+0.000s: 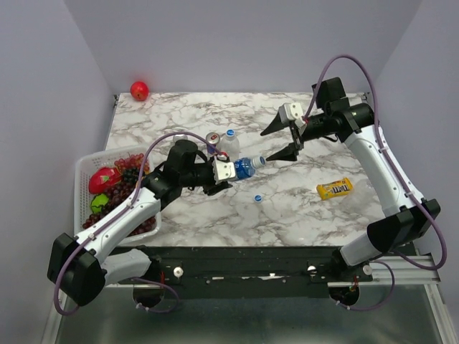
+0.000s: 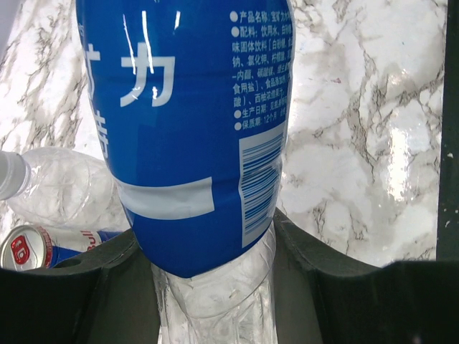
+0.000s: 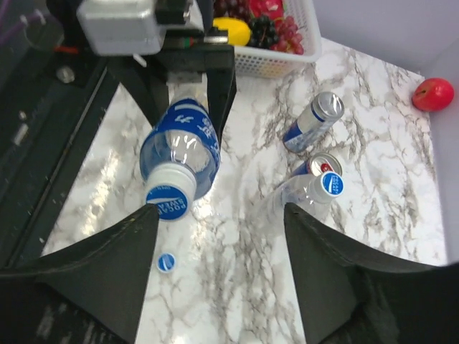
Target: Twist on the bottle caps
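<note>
My left gripper (image 1: 228, 172) is shut on the blue-labelled bottle (image 1: 244, 168), holding it on its side above the table by its clear base (image 2: 215, 287). A blue cap (image 3: 167, 201) sits on that bottle's neck and points at my right gripper (image 1: 271, 145). The right gripper is open, with its fingertips (image 3: 150, 211) just short of the cap and not touching it. A loose blue cap (image 1: 257, 198) lies on the marble below. A second clear bottle (image 1: 229, 147) stands upright behind with a blue cap (image 3: 331, 184) on it.
Two blue-and-silver drink cans (image 3: 315, 122) (image 1: 213, 137) stand beside the upright bottle. A white basket (image 1: 79, 190) of fruit sits at the left edge. A yellow candy packet (image 1: 335, 188) lies to the right, and a red apple (image 1: 139, 90) sits in the far left corner.
</note>
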`<action>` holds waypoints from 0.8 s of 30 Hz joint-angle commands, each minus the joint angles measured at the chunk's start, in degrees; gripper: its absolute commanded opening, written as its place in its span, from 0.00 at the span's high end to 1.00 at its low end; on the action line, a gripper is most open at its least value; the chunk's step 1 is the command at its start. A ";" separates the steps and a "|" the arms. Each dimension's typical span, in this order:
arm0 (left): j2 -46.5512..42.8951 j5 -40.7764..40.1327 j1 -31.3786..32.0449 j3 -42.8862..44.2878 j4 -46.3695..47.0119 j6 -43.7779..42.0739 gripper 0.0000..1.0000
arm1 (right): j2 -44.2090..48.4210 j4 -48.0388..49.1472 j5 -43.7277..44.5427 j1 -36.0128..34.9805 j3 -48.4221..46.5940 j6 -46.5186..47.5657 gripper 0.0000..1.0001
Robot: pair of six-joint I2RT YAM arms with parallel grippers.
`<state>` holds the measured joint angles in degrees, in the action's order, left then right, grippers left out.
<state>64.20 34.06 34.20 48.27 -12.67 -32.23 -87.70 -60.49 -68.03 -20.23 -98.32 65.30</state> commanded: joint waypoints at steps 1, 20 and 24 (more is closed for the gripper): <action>1.89 4.69 -0.27 3.93 -3.95 -5.21 1.00 | -0.01 -9.81 4.31 -1.30 0.50 17.48 0.26; 5.31 5.14 -0.27 6.92 -3.42 -4.07 1.00 | 0.78 -14.66 5.01 -4.64 2.08 25.50 0.49; 5.58 5.05 -0.27 7.01 -2.81 -3.54 1.00 | 0.51 -13.61 5.10 -4.64 2.08 22.09 0.64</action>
<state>69.43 37.17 34.20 53.34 -16.45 -36.62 -87.70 -74.89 -62.74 -24.45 -96.75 90.06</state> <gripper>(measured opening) 0.583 0.431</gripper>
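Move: The white cap with the blue top already sits on the held blue-labelled bottle, roughly 3 cm back, 2 cm to the left and 3 cm below the right fingertips. From the left hand, which grips this bottle near its base, the cap is about 10 cm right and 8 cm up. From the right hand, the standing clear bottle is some 9 cm ahead, 12 cm left and 17 cm below; the loose cap on the table is about 6 cm back, level sideways and 27 cm down. Coming in for another grip on the cap, the open right hand sinks about 3.5 cm and draws back about 3 cm until its fingertips straddle the cap, dipping and swinging them back and rolling slightly, some 15 degrees in all; its fingers narrow gradually on the way, then mostly as the arm eases to a stop, to a bit over half their starting gap. The left hand keeps its steady grip on the base of the blue-labelled bottle and carries the cap end about a centimetre to the right, towards the right fingers, with a slight clockwise turn. ##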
